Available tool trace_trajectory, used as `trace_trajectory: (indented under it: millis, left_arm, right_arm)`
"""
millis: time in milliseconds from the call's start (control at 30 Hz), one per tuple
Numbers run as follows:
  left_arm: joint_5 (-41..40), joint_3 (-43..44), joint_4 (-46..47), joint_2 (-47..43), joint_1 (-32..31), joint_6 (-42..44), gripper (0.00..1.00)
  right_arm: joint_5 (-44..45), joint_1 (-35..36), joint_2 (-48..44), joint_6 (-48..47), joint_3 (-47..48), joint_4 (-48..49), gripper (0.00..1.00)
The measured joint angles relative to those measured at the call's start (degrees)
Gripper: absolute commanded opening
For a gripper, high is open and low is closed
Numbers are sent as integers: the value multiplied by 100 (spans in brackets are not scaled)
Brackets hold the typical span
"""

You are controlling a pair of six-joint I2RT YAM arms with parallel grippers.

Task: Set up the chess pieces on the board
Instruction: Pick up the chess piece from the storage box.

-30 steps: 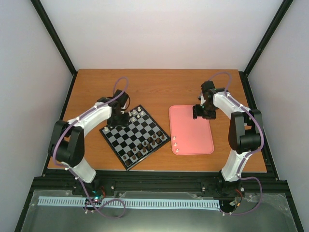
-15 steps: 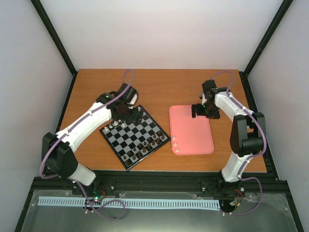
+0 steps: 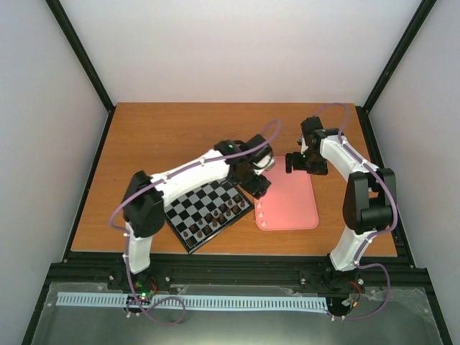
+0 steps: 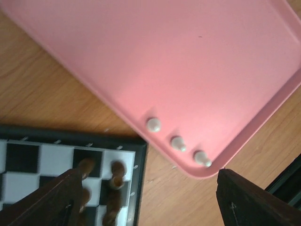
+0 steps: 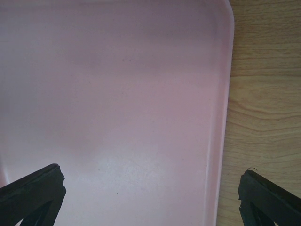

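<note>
Three cream-white chess pieces (image 4: 178, 143) stand in a row in the near-left corner of the pink tray (image 4: 197, 61); the top view shows the chess pieces (image 3: 261, 215) too. The black and silver board (image 3: 188, 208) lies left of the tray, its corner (image 4: 120, 143) in the left wrist view. My left gripper (image 4: 146, 188) hangs open and empty over the gap between board and tray, close to the three pieces. In the top view the left gripper (image 3: 259, 185) is at the tray's left edge. My right gripper (image 5: 150, 188) is open over the bare tray floor (image 5: 122, 94). From above, the right gripper (image 3: 295, 164) is near the tray's far edge.
Dark brown pieces (image 3: 215, 215) stand along the board's near-right side, some seen as brown pieces (image 4: 117, 168) beside my left finger. My left arm (image 3: 194, 171) covers the board's far side. Wooden table (image 5: 263, 94) shows right of the tray rim.
My left arm has swung right, from the board's far-left corner to the gap beside the tray, and its jaws have opened. The right gripper has stayed near the tray's far edge and opened wider.
</note>
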Motion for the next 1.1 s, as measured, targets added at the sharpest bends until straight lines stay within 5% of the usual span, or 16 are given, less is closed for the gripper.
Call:
trace_trajectory:
  millis: [233, 467, 1100]
  left_arm:
    - [74, 280, 4, 839, -518, 247, 46]
    - [-57, 87, 223, 1084, -568, 216, 32]
    - [-444, 105, 540, 1576, -555, 199, 23]
  right_arm:
    - [-4, 0, 0, -4, 0, 46, 100]
    - [-9, 0, -96, -4, -120, 129, 100]
    - [-9, 0, -199, -31, -319, 131, 100]
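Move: Below the left hand, about 13 cm down and some 2 cm back and 3 cm to its right, stands the chess piece it goes for, the farthest out of three in the tray. The second piece is roughly 3 cm nearer the base than that piece and the third 6 cm, both a touch more to the right. The board corner sits about 2 cm left of the first piece. From the right hand, the first piece lies some 13 cm back, 16 cm left and 7 cm lower. Sinking about 11 cm towards the farthest-out chess piece, the left hand shifts some 3.5 cm right and about 3 cm back early on, then creeps half of that forward again. The wrist swings roughly 10 degrees so the fingers point more nearly straight down, and they narrow from almost wide open to a small gap lined up around the piece; a touch can't be seen. ##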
